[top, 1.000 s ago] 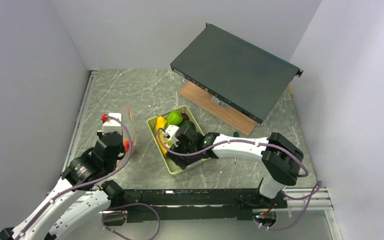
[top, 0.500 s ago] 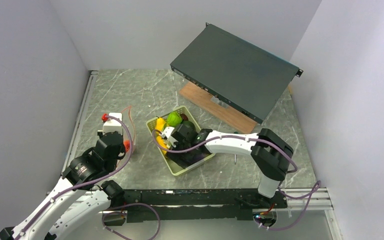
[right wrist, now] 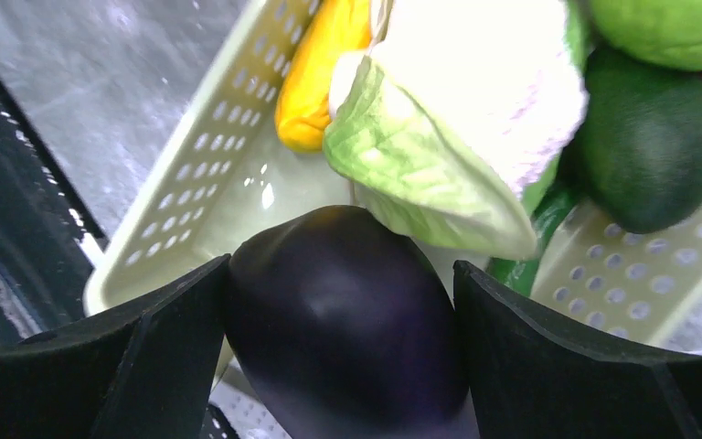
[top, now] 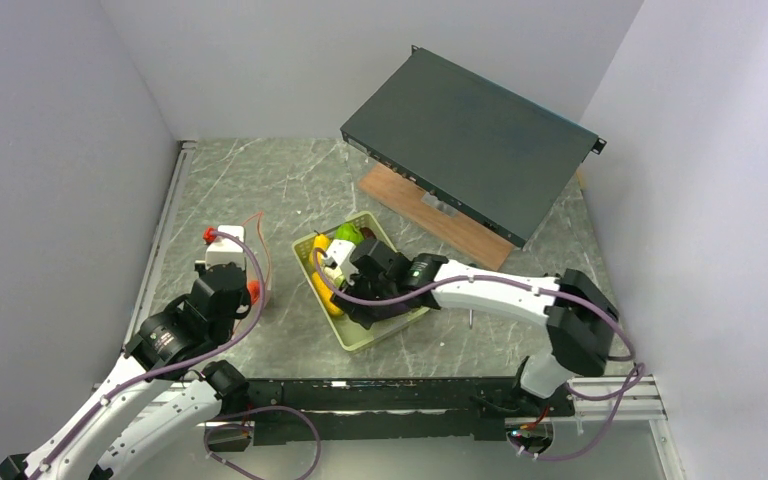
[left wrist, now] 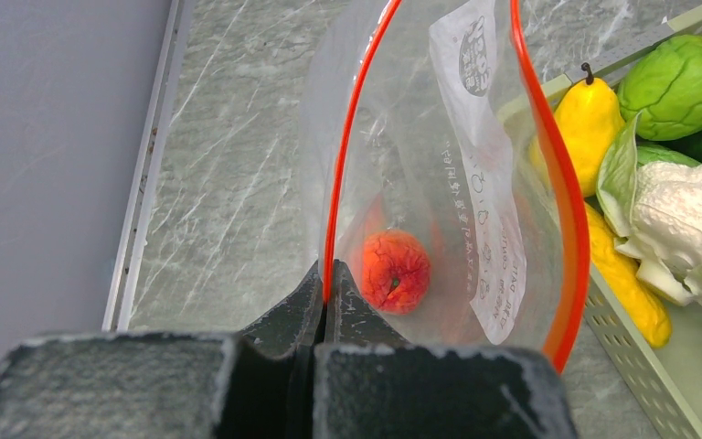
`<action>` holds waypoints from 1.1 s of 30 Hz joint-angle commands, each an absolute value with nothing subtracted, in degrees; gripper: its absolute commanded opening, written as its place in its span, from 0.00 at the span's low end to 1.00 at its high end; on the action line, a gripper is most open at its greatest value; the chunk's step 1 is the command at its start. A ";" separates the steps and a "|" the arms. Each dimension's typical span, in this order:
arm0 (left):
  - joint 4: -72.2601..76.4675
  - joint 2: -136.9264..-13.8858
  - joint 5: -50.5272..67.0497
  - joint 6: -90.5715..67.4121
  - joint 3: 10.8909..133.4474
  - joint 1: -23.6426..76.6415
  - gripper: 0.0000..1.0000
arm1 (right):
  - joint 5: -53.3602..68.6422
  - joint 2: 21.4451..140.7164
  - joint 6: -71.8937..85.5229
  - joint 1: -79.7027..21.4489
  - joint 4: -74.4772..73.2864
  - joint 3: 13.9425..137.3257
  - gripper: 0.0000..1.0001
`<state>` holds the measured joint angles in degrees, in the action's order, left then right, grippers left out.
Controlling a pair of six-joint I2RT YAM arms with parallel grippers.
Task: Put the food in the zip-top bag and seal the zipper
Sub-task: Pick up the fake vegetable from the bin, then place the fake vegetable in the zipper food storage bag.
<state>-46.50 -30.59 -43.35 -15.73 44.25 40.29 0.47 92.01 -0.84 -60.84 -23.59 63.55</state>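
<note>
My left gripper (left wrist: 327,274) is shut on the red-orange zipper (left wrist: 352,137) at the near rim of the clear zip-top bag (left wrist: 439,183), whose mouth gapes open. An orange peach (left wrist: 395,271) lies inside it. My right gripper (right wrist: 341,268) reaches into the pale green basket (right wrist: 192,183), and its fingers press both sides of the purple eggplant (right wrist: 347,320). Beyond the eggplant lie the white cauliflower (right wrist: 484,101), yellow corn (right wrist: 315,82), a dark green piece (right wrist: 649,146) and the light green pepper (right wrist: 667,27). From above, the right gripper (top: 360,285) is over the basket (top: 360,335) and the bag (top: 258,250) stands to its left.
A black rack unit (top: 470,140) leans at the back right above a wooden board (top: 440,215). The white camera mount with a red plug (top: 222,245) on my left gripper sits beside the bag. Grey walls close in on three sides.
My right gripper has risen slightly and its jaws have narrowed onto the eggplant. The left arm and the bag have not moved.
</note>
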 commanded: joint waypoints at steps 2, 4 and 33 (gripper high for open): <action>-44.65 -30.37 -43.33 -15.29 44.31 40.15 0.00 | 0.01 84.26 -0.09 -61.00 -22.62 64.96 0.39; -44.59 -30.12 -43.33 -15.32 44.30 40.15 0.00 | 0.12 82.72 -0.09 -61.00 -23.20 65.38 0.32; -40.51 -24.46 -35.29 -12.35 42.58 40.14 0.00 | 22.52 80.26 27.86 -59.44 52.28 62.93 0.00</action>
<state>-42.68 -25.30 -35.59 -13.06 42.85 40.29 15.31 75.37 21.32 -59.57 30.74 58.83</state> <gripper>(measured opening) 0.012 0.850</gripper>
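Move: The right hand already has the eggplant, just clear of the bin floor; the open bag mouth lies about 18 cm to its left, 1 cm ahead and roughly 11 cm higher. The cauliflower sits some 6 cm ahead, 2 cm left and 5 cm below; the yellow squash is 3 cm ahead, 6 cm left and 6 cm below. From the left hand, pinching the rim, the mouth's middle is about 5 cm right, 1 cm ahead, about level. Keeping its grip around the eggplant, the right hand carries it nearly 30 cm up out of the bin, straight up at first and then also about 7 cm left, to well above the bag mouth's height. Meanwhile the wrist rolls over almost 70 degrees, so that the fingers, first pointing down, point left. The left hand, still pinching the bag's rim, shifts about 2 cm right and turns slightly clockwise. ##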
